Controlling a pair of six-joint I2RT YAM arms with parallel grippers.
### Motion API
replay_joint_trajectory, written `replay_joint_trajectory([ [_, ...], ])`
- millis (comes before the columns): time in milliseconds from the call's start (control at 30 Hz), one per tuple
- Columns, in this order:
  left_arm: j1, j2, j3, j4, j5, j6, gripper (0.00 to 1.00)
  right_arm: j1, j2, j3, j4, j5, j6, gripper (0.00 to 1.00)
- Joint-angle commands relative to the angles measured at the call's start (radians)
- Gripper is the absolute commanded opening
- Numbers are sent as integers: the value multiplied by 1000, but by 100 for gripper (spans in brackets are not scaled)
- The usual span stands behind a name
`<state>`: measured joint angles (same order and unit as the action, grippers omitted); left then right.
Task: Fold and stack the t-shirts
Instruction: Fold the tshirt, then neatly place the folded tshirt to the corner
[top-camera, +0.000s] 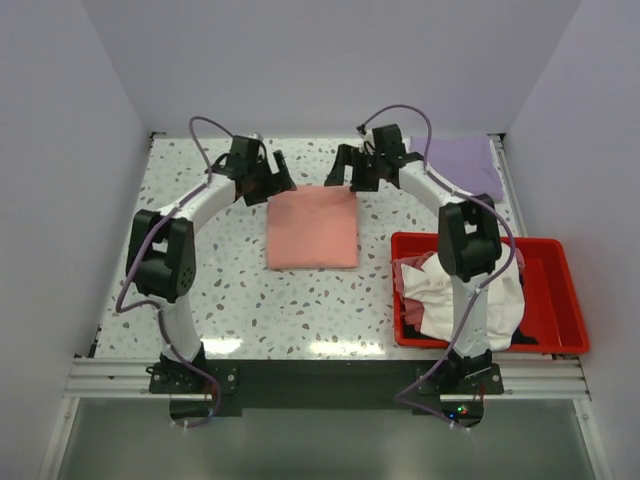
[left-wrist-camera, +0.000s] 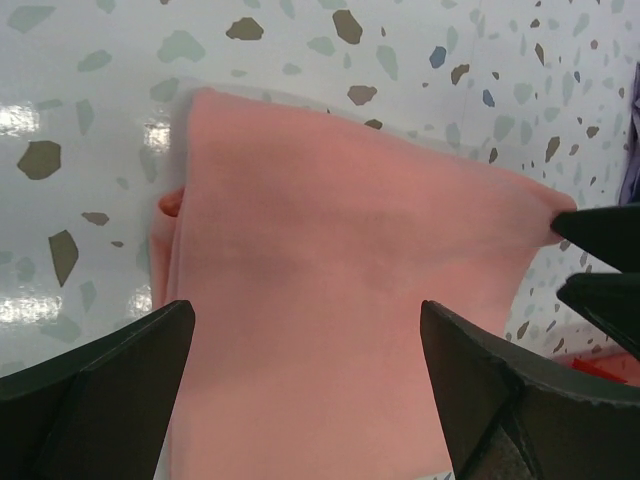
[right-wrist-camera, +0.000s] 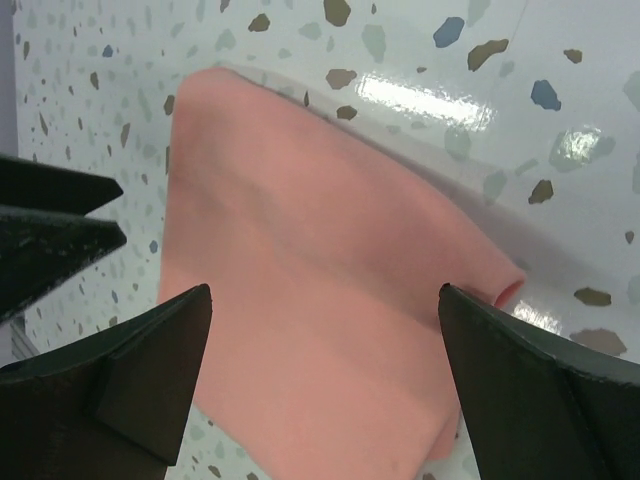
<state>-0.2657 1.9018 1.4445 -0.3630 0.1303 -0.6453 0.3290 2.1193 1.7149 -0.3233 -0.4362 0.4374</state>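
A salmon-pink t-shirt (top-camera: 312, 227) lies folded into a flat rectangle in the middle of the table; it fills much of the left wrist view (left-wrist-camera: 340, 300) and the right wrist view (right-wrist-camera: 320, 300). My left gripper (top-camera: 277, 177) hovers open over its far left corner, nothing between the fingers. Over the far right corner my right gripper (top-camera: 347, 172) is open and empty too. A lavender t-shirt (top-camera: 462, 165) lies folded at the far right. Cream-white t-shirts (top-camera: 470, 290) are heaped in the red bin, with a bit of black cloth (top-camera: 527, 340) under them.
The red plastic bin (top-camera: 558, 290) stands at the near right, partly behind my right arm. White walls close in the speckled table (top-camera: 200, 300) on three sides. A metal rail runs along the near edge.
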Motion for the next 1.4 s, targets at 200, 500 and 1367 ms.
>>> replay_joint_trajectory([
  [200,-9,108,-7,45,32,-13,100,-1,203,170,-22,65,11,99],
  [500,-7,154,-4,30,46,-1,100,-1,269,218,-40,47,-2,99],
  [1367,-7,-808,-625,-117,-307,-140,100,131,-293,-276,-126,384,-100,99],
])
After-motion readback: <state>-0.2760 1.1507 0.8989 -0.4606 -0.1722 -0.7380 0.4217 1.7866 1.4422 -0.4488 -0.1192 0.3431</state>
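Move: The folded pink t-shirt lies below both open, empty hands, its middle about 7 cm back and 6 cm right of the left hand, 7 cm lower. Its far-left corner is roughly 4 cm ahead and 4 cm left of that hand. From the right hand the t-shirt's middle is some 9 cm back, 5 cm left and 8 cm down; the purple t-shirt lies about 28 cm right and 5 cm ahead. Over the t-shirt's loosely raised far edge both hands sink about 6.5 cm, fingers wide open, the right also easing forward 4 cm, and linger low; touch isn't visible. Then both rise: the left draws back and left off the t-shirt, the right goes back and rightward near its far-right part, dipping again at the end. ##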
